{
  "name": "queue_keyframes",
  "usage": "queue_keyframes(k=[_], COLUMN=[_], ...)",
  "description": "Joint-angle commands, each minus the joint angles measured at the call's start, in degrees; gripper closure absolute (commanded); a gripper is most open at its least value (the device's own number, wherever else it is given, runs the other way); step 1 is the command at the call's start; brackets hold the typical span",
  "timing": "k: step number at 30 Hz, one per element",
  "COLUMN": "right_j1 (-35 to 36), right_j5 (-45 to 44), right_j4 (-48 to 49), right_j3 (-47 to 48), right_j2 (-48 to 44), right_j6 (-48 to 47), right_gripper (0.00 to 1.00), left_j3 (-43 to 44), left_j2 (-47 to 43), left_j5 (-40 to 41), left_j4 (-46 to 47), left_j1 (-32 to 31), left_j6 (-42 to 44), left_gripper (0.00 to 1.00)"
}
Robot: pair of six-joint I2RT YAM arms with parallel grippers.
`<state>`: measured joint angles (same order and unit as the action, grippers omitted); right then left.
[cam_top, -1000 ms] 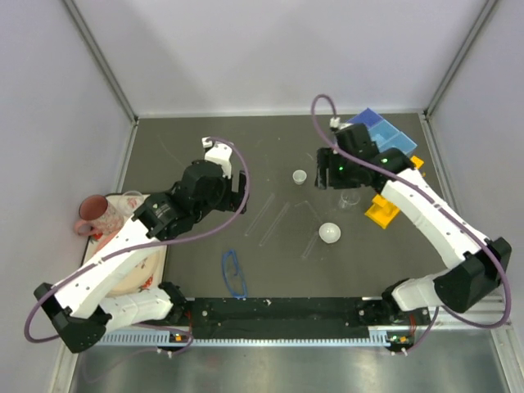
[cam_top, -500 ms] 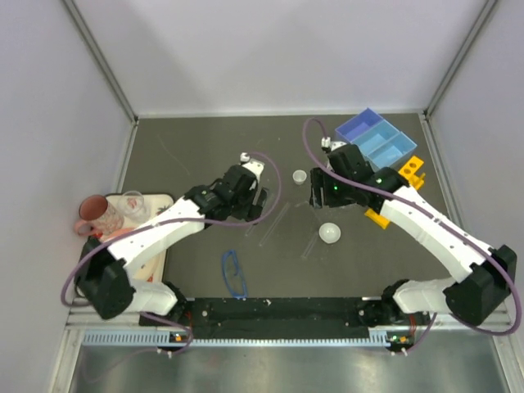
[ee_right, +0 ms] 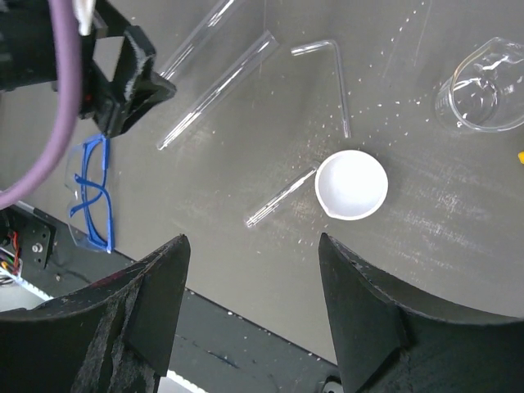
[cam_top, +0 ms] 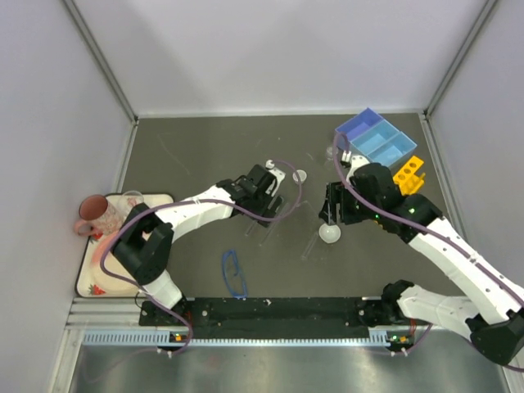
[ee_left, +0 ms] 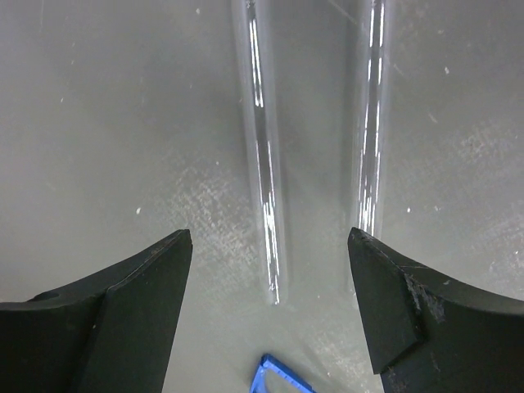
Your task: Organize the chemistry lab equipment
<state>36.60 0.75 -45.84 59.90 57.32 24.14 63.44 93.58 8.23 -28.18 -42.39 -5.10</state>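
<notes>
My left gripper (ee_left: 270,246) hangs open just above two thin clear tubes lying side by side; one tube (ee_left: 262,164) ends between the jaws, the other tube (ee_left: 368,139) runs toward the right finger. A corner of the blue-framed goggles (ee_left: 274,378) shows below. From above, the left gripper (cam_top: 275,203) is at the table's middle. My right gripper (ee_right: 254,239) is open and empty, above a white round dish (ee_right: 351,184) with a short tube (ee_right: 281,198) beside it. A clear beaker (ee_right: 483,94) and a bent tube (ee_right: 332,74) lie beyond.
The light-blue tray (cam_top: 375,137) and yellow rack (cam_top: 408,176) stand at the back right. A second white dish (cam_top: 300,175) sits near the left gripper. Goggles (cam_top: 235,273) lie near the front. A pink mug (cam_top: 90,214), clear cup (cam_top: 131,201) and plate (cam_top: 102,266) are far left.
The left arm came down and slightly right to just over the tubes, its jaws narrowing slightly. The right arm drew back from the tray side to over the white dish.
</notes>
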Motion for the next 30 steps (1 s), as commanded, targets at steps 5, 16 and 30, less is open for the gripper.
queue_keyframes(k=[5, 16, 30], right_j1=[0.32, 0.40, 0.31], right_j5=[0.21, 0.21, -0.58], right_j4=[0.41, 0.14, 0.40], right_j3=[0.04, -1.27, -1.80], right_j2=[-2.91, -4.32, -3.27], right_j6=[-0.76, -1.03, -1.03], right_gripper=[0.34, 0.34, 0.34], left_j3=[2.83, 1.86, 2.57], left_j2=[3.62, 8.37, 11.97], left_j5=[-3.48, -2.96, -3.84], left_j4=[4.80, 6.65, 5.16], left_j1=[0.38, 2.31, 4.33], left_j6=[1.33, -0.87, -2.63], left_gripper=[0.18, 0.19, 0.51])
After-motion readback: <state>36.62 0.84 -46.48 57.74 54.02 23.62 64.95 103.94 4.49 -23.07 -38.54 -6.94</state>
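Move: The leftmost test tube lies just under the left hand, its middle about 4 cm ahead, 1 cm to the right and 6 cm below. The second tube lies some 4 cm right of that tube and 3 cm nearer; the small white cup about 16 cm ahead and 11 cm right of the hand. From the right hand the leftmost tube is about 10 cm ahead, 17 cm left and 20 cm below. The left hand sinks about 5 cm and eases forward, its fingers starting to close around the leftmost test tube. ##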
